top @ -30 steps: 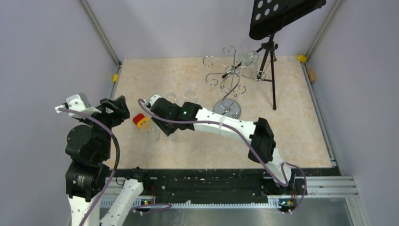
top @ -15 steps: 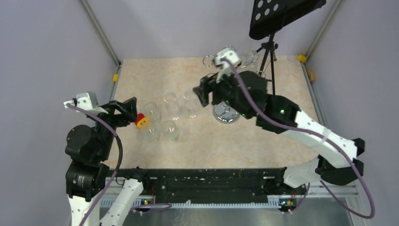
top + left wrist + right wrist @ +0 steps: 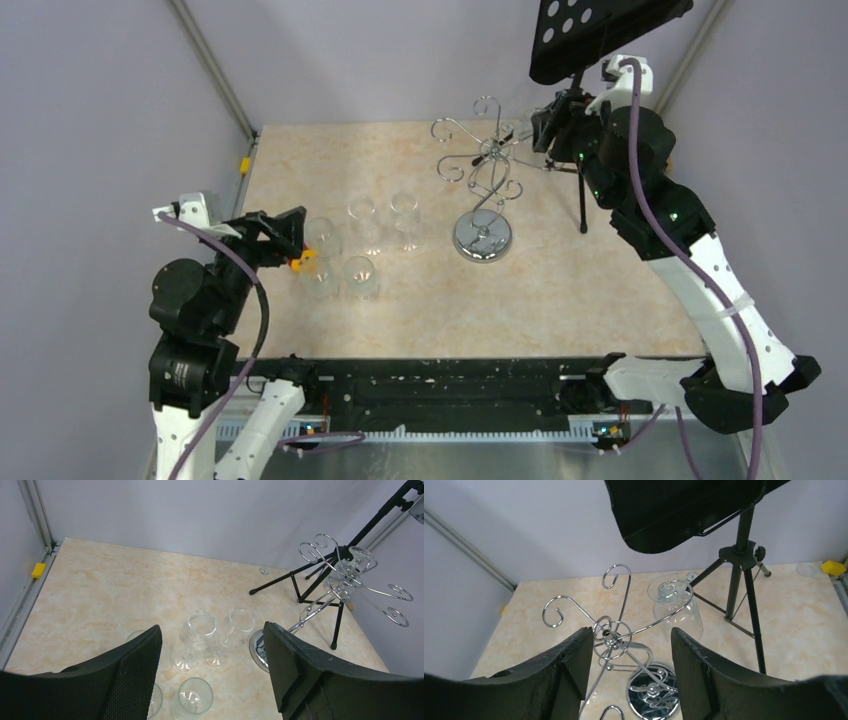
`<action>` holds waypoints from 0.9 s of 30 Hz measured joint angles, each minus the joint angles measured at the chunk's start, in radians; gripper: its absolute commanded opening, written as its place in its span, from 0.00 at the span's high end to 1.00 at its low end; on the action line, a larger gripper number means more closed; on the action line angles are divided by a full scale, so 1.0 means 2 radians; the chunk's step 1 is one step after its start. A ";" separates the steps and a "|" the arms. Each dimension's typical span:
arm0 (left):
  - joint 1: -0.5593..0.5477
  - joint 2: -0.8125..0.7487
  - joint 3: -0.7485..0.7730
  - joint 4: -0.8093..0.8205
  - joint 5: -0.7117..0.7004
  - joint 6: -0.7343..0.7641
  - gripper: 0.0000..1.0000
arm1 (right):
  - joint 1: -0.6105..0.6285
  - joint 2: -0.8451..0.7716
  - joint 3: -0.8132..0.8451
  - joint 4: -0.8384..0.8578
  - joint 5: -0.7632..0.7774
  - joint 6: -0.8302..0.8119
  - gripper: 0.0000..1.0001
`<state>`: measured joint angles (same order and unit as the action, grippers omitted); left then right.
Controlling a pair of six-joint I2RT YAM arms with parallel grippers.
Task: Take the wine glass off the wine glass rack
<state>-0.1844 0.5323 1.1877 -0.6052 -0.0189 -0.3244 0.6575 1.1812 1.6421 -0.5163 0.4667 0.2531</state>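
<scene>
The wine glass rack [image 3: 482,165] stands at the back of the table, its scroll arms [image 3: 610,630] spreading over a round chrome base [image 3: 651,692]. One clear wine glass [image 3: 678,609] hangs upside down from an arm on the rack's far right side, also seen as wine glass [image 3: 358,560]. My right gripper [image 3: 629,650] hovers open at the rack's right side, with the glass just beyond the right finger and untouched. My left gripper [image 3: 212,630] is open and empty at the left, pointing at the standing glasses.
Several wine glasses [image 3: 363,215] stand on the table left of the rack, two of them [image 3: 200,627] close together. A small red and yellow object [image 3: 303,262] lies by the left gripper [image 3: 285,235]. A black music stand [image 3: 600,30] on a tripod [image 3: 744,580] stands right behind the rack.
The right arm swung from the standing glasses at the left up and across to the rack, and its jaws opened. The left gripper edged right toward the glasses.
</scene>
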 measured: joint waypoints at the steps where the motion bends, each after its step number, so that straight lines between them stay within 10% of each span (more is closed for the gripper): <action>1: 0.000 0.000 -0.003 0.002 0.000 -0.003 0.23 | -0.014 0.001 0.000 -0.004 -0.008 0.012 0.49; 14: 0.000 -0.029 -0.052 0.045 0.014 -0.056 0.24 | -0.191 0.027 -0.059 0.026 -0.188 0.191 0.58; 27: 0.000 -0.033 -0.060 0.054 0.007 -0.077 0.26 | -0.199 0.083 -0.058 0.051 -0.212 0.318 0.75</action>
<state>-0.1844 0.4671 1.0683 -0.4965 -0.0051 -0.4782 0.2588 1.3479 1.5261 -0.4149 0.0433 0.8883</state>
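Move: The last wine glass still on the rack hangs about 15 cm ahead of the right hand, some 3 cm to its right, its middle roughly 14 cm below. The rack hub sits about 8 cm to the left of the glass and 6 cm nearer; the tripod stands some 12 cm farther out than the glass and 9 cm to its right. From the left hand, the glass is about 28 cm ahead, 46 cm to the right and 9 cm below. The right hand reaches forward about 9 cm and sinks about 8 cm towards the hanging wine glass, to bring the fingertips close to its foot and stem. On the way the wrist rolls some 35 degrees, left side rising, and tips downward by about half that, while the fingers draw in from well open to a narrow gap with nothing yet gripped. ##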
